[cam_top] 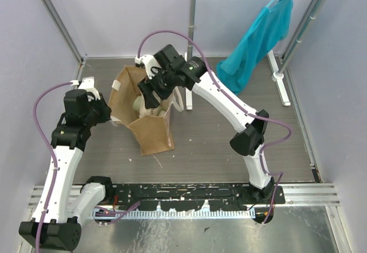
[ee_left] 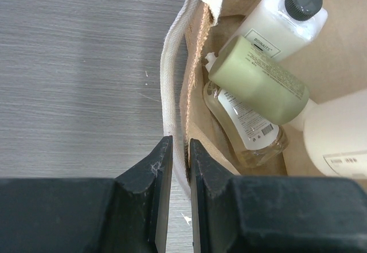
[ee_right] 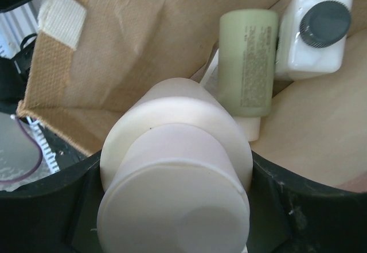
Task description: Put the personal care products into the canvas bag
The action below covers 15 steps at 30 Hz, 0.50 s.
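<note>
The tan canvas bag [cam_top: 153, 131] stands upright on the table, its mouth open. My left gripper [cam_top: 109, 111] [ee_left: 180, 144] is shut on the bag's rim and whitish strap handle [ee_left: 172, 81] at the bag's left side. My right gripper [cam_top: 150, 95] [ee_right: 178, 175] hangs in the bag's mouth, shut on the cream round bottle [ee_right: 178, 161] [ee_left: 338, 132]. Inside the bag [ee_right: 143, 35] lie the olive-green bottle [ee_left: 258, 80] [ee_right: 248, 63], the white rectangular bottle with a dark cap [ee_left: 281, 20] [ee_right: 315, 32] and, underneath, the amber clear bottle [ee_left: 246, 127].
A teal cloth garment [cam_top: 258, 41] hangs from a metal rack at the back right, with one rack pole [cam_top: 191, 35] just behind the bag. A black rail [cam_top: 189, 195] runs along the near edge. Purple walls close in both sides.
</note>
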Each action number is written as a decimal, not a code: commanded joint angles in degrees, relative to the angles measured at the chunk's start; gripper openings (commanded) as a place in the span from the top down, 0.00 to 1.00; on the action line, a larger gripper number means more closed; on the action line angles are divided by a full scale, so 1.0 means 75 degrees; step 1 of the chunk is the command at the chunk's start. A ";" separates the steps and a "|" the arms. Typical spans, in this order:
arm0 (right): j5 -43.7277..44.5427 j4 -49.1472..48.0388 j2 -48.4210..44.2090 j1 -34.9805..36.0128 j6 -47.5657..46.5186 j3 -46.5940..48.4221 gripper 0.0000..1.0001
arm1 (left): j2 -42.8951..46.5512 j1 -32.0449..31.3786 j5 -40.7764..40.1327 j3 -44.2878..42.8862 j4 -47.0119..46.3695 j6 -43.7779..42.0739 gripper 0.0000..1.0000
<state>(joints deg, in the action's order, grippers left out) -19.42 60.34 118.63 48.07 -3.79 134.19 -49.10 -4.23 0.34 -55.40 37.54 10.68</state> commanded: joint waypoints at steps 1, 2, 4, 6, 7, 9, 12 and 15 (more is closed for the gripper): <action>-0.0471 0.0401 -0.0761 0.0103 -0.0215 0.0674 0.99 | -0.0042 0.0009 0.0048 -0.0230 -0.0146 -0.0067 0.75; -0.0519 0.0495 -0.0856 0.0114 -0.0233 0.0536 0.99 | -0.0055 0.0011 0.0062 -0.0221 -0.0159 -0.0065 0.75; -0.0677 0.0547 -0.1016 0.0145 -0.0249 0.0251 0.99 | -0.0072 0.0005 0.0081 -0.0225 -0.0175 -0.0065 0.75; -0.0763 0.0599 -0.1113 0.0210 -0.0235 0.0002 0.99 | -0.0086 0.0012 0.0099 -0.0220 -0.0198 -0.0067 0.75; -0.0781 0.0631 -0.1131 0.0261 -0.0242 -0.0094 0.99 | -0.0091 0.0004 0.0096 -0.0219 -0.0196 -0.0070 0.75; -0.0786 0.0663 -0.1136 0.0387 -0.0252 -0.0267 0.99 | -0.0091 0.0009 0.0114 -0.0218 -0.0202 -0.0091 0.75; -0.0883 0.0615 -0.1102 0.0597 -0.0250 -0.0467 0.99 | -0.0087 0.0004 0.0110 -0.0215 -0.0201 -0.0103 0.75; -0.0685 0.0388 -0.1065 0.0864 -0.0228 -0.0677 0.99 | -0.0057 0.0010 0.0136 -0.0189 -0.0198 -0.0093 0.75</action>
<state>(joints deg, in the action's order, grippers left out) -21.52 66.96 115.74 51.31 -5.78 129.47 -49.78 -4.25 0.82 -55.42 37.52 10.59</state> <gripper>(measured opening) 0.759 0.247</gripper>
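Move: The right gripper already holds the cream bottle inside the bag; the free space at the bag's near end lies about 6 cm back, 1 cm to its left and some 12 cm below. The green bottle lies about 5 cm ahead, 7 cm left and 8 below; the white black-capped bottle, 12 ahead, 7 left and 8 below. From the left gripper on the bag's rim, that space is about 12 cm right, 1 cm back and 10 below. Draw the right gripper back about 5 cm towards the bag's near end, away from the green bottle, drifting slightly right at first and sinking some 2 cm in the later part. Swing the fingertips roughly 10 degrees back towards the base and steeper downward, keeping the cream bottle gripped. Hold the bag's rim still with the left gripper. ##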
